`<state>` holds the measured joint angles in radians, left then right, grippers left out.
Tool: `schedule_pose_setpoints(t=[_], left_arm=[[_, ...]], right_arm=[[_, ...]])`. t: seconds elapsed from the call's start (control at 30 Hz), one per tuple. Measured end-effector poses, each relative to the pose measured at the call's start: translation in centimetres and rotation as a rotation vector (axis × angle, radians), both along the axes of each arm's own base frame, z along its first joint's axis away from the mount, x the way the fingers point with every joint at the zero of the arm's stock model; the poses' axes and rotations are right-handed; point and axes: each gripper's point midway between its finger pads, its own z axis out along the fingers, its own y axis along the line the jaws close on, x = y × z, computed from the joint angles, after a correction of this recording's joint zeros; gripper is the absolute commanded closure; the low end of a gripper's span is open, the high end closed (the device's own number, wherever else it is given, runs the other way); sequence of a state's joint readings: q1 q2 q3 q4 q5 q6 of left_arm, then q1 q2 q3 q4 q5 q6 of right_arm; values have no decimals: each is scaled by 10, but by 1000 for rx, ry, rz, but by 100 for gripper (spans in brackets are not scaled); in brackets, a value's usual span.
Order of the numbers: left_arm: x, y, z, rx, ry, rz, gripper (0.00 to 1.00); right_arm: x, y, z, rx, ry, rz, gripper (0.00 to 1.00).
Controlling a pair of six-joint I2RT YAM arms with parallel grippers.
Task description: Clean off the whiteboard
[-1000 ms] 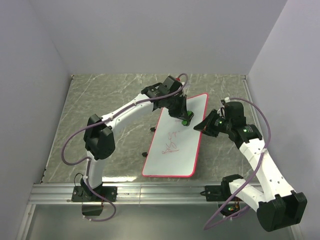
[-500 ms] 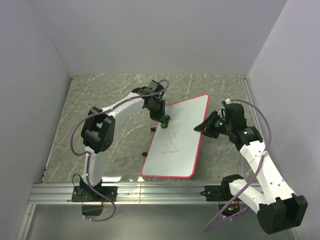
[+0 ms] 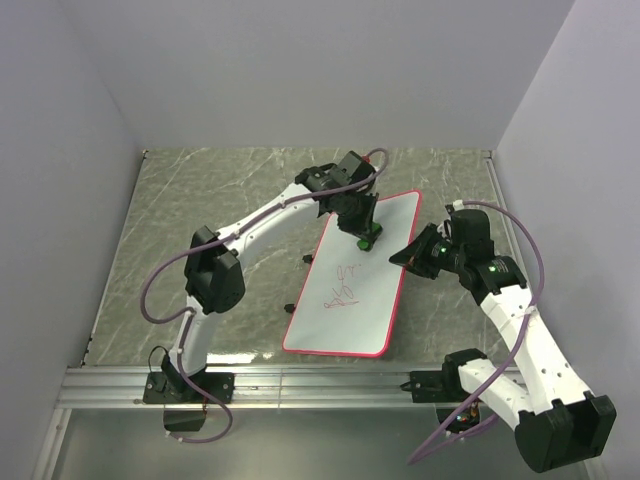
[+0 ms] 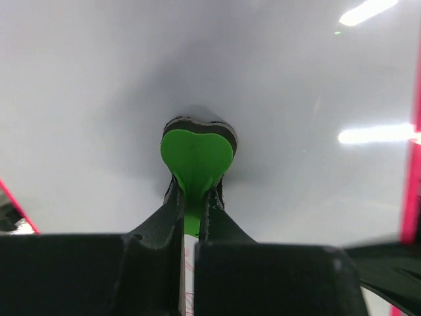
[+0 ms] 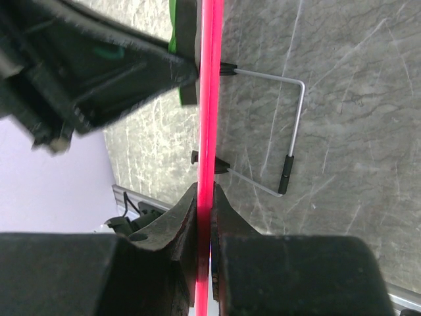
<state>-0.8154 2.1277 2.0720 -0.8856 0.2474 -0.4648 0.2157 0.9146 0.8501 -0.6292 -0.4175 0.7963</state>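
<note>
The whiteboard (image 3: 365,310) lies tilted on the marble table, white with a red-pink rim, and red scribbles (image 3: 343,290) sit near its middle. My left gripper (image 3: 366,238) is over the board's upper part, shut on a green eraser (image 4: 196,155) that presses against the white surface (image 4: 92,99). A bit of red scribble shows between the fingers, behind the eraser. My right gripper (image 3: 408,256) is shut on the board's right rim (image 5: 210,99), which runs straight between its jaws (image 5: 205,197).
A wire stand (image 5: 293,131) props the board from below, and its black feet (image 3: 305,260) poke out at the left edge. Grey walls close in the table (image 3: 200,220) on three sides. An aluminium rail (image 3: 300,385) runs along the near edge.
The left gripper swept the eraser left to the board's upper left edge, then back right across the top part. The right gripper has stayed clamped on the rim.
</note>
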Motion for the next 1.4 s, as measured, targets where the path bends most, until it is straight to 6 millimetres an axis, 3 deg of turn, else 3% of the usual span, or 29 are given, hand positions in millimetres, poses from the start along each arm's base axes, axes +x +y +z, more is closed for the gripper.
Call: schedule_pose_setpoints(t=[0.1,0.33,0.53,0.67,0.77,0.93,1.17,1.23,1.4], left_arm=[[-9,-7,8,-19,-8,-25,100],[-8,-2,2,-37,5,-12,100],[-21,40,-30,27,60,49,100],[-51,73,-51,68,111,86,100],[-69,81,-52,82,125,99,100],[-91,66,-32,55,138,85,100],[-110,10,26,-116,145,-3,100],[-112,4,31,-144,151,-11,100],[-107,7,21,-194,200,7,100]], right_arm=[[0,0,0,-1,0,-1,100],[0,-1,-2,-5,5,-5,100],[0,-1,-2,-3,3,-4,100],[2,1,0,5,0,-6,100],[3,1,1,8,-7,-7,100],[7,1,0,6,-9,-11,100],[13,3,-1,8,-13,-8,100],[13,3,-2,6,-12,-8,100],[14,1,-5,-10,-11,-9,100]])
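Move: Back towards the base and to the left of the left hand, which already holds the green eraser on the tilted whiteboard, lies the remaining red writing: about 14 cm back, 7 cm left and 4 cm lower. The board's gripped right edge is some 6 cm back, 9 cm right and 5 cm higher; the upper black clip lies 6 cm back, 17 cm left and roughly 10 cm down. From the right hand, the writing is about 8 cm back, 16 cm left and 9 cm lower. Sweeping the held eraser down the board's slope, the left hand goes about 8 cm left and 5 cm down while drawing back towards the writing, then returns right and upslope, still drawing back, to end some 11 cm nearer the base. Its wrist leans roughly 15 degrees; its grip stays shut. The right hand keeps pinching the board's right edge, easing about 1.5 cm forward. ##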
